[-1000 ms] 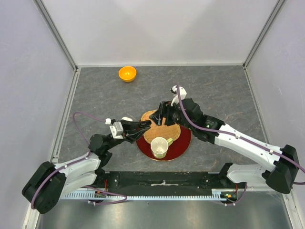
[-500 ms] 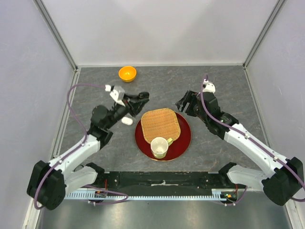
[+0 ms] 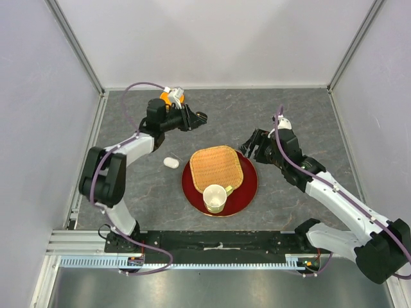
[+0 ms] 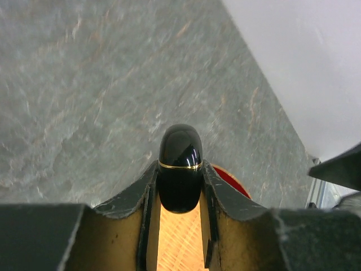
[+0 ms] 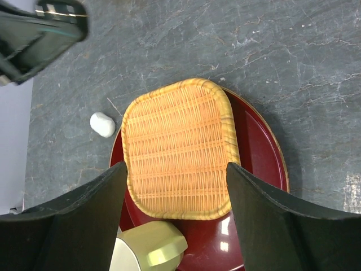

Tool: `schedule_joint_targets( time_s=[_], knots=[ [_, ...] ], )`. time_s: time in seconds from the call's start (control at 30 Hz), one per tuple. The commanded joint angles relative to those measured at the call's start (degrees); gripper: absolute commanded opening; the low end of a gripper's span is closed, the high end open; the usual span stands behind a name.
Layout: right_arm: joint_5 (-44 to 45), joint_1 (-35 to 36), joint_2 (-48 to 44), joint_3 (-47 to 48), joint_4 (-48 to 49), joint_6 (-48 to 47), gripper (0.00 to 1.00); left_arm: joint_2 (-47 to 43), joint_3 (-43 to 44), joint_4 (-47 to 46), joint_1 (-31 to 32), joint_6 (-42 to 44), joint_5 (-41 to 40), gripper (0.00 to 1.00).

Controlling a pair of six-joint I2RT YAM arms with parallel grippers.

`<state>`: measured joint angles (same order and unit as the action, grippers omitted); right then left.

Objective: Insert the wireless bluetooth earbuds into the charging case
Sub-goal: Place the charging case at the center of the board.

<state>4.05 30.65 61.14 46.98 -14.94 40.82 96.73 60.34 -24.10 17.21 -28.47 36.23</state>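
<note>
My left gripper (image 4: 179, 169) is shut on a glossy black capsule (image 4: 180, 152) with a thin gold band, and I cannot tell whether it is a bud or a case. In the top view the left gripper (image 3: 198, 119) holds it above the table at the back left, near the orange bowl. A white pebble-like piece (image 3: 171, 162) lies on the table just left of the red plate; it also shows in the right wrist view (image 5: 102, 124). My right gripper (image 3: 250, 146) is open and empty, above the plate's right rim. No other buds show.
A red round plate (image 3: 247, 192) carries a woven square tray (image 3: 216, 168) and a pale green cup (image 3: 215, 199) at its near edge. An orange bowl (image 3: 166, 98) sits at the back left, partly behind my left wrist. Walls close in the table.
One second ago both grippers met over the woven tray. The left arm has since swung away to the back left with the black capsule. The right gripper has drawn back to the right.
</note>
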Motion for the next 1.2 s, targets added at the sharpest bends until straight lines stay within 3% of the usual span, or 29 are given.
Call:
schedule_joint_targets(
  time_s=[0.0, 0.17, 0.4, 0.43, 0.57, 0.6, 0.97, 1.03, 1.17],
  knots=[
    [-1.9, -0.3, -1.8, -1.1, 1.0, 0.8, 0.78, 7.3, 5.3, 4.6, -0.1, -3.5, 2.3, 0.02],
    [-1.9, -0.6, -1.6, -1.4, 1.0, 0.3, 0.77, 16.7, 10.9, 9.6, -0.2, -5.4, 1.2, 0.02],
    [-2.0, -1.0, -0.9, -1.4, 1.1, 0.0, 0.77, 21.0, 11.6, 14.9, -0.4, -4.2, -1.3, 0.04],
    [-2.0, -1.1, -0.6, -1.3, 1.1, -0.1, 0.77, 21.3, 11.6, 15.4, -0.4, -4.0, -1.2, 0.10],
    [-2.4, -1.4, 0.1, -1.1, 1.1, -0.3, 0.78, 21.2, 10.7, 16.4, -0.4, -2.7, -2.3, 0.21],
    [-2.4, -1.5, 0.2, -1.1, 1.2, -0.3, 0.77, 21.4, 10.9, 17.4, -0.5, -2.3, -2.3, 0.29],
    [-2.5, -1.8, 0.3, -1.8, 1.1, -0.2, 0.77, 23.1, 13.4, 19.4, -1.4, -0.4, -4.9, 0.40],
    [-2.3, -1.9, 0.2, -2.0, 1.1, 0.0, 0.77, 23.2, 14.0, 19.4, -1.7, -0.7, -5.0, 0.53],
    [-1.8, -2.2, 0.2, -1.9, 1.1, -0.3, 0.77, 22.5, 13.8, 20.3, -1.7, -0.3, -6.5, 0.68]
  ],
)
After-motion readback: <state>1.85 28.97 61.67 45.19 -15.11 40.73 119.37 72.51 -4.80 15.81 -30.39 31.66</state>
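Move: The charging case, shut in the left hand's fingers, hangs high over its spot on the grey board: about 18 cm below that hand, some 2 cm ahead and 1 cm to the right. From the left hand, the wicker tray is roughly 12 cm back and 6 cm right, the white case 9 cm back and 10 cm left, the orange bowl 18 cm ahead and 10 cm left. The spot is about 15 cm ahead, 17 cm left and 17 cm below the right hand. The black charging case, still pinched, is lowered by the left hand almost straight down to the bare board beyond the wicker tray, about 17 cm, fast at first and then easing, while the wrist tips the fingers down some 30 degrees. Once down, the fingers open and let go of the case, the hand shifting slightly forward and left. ##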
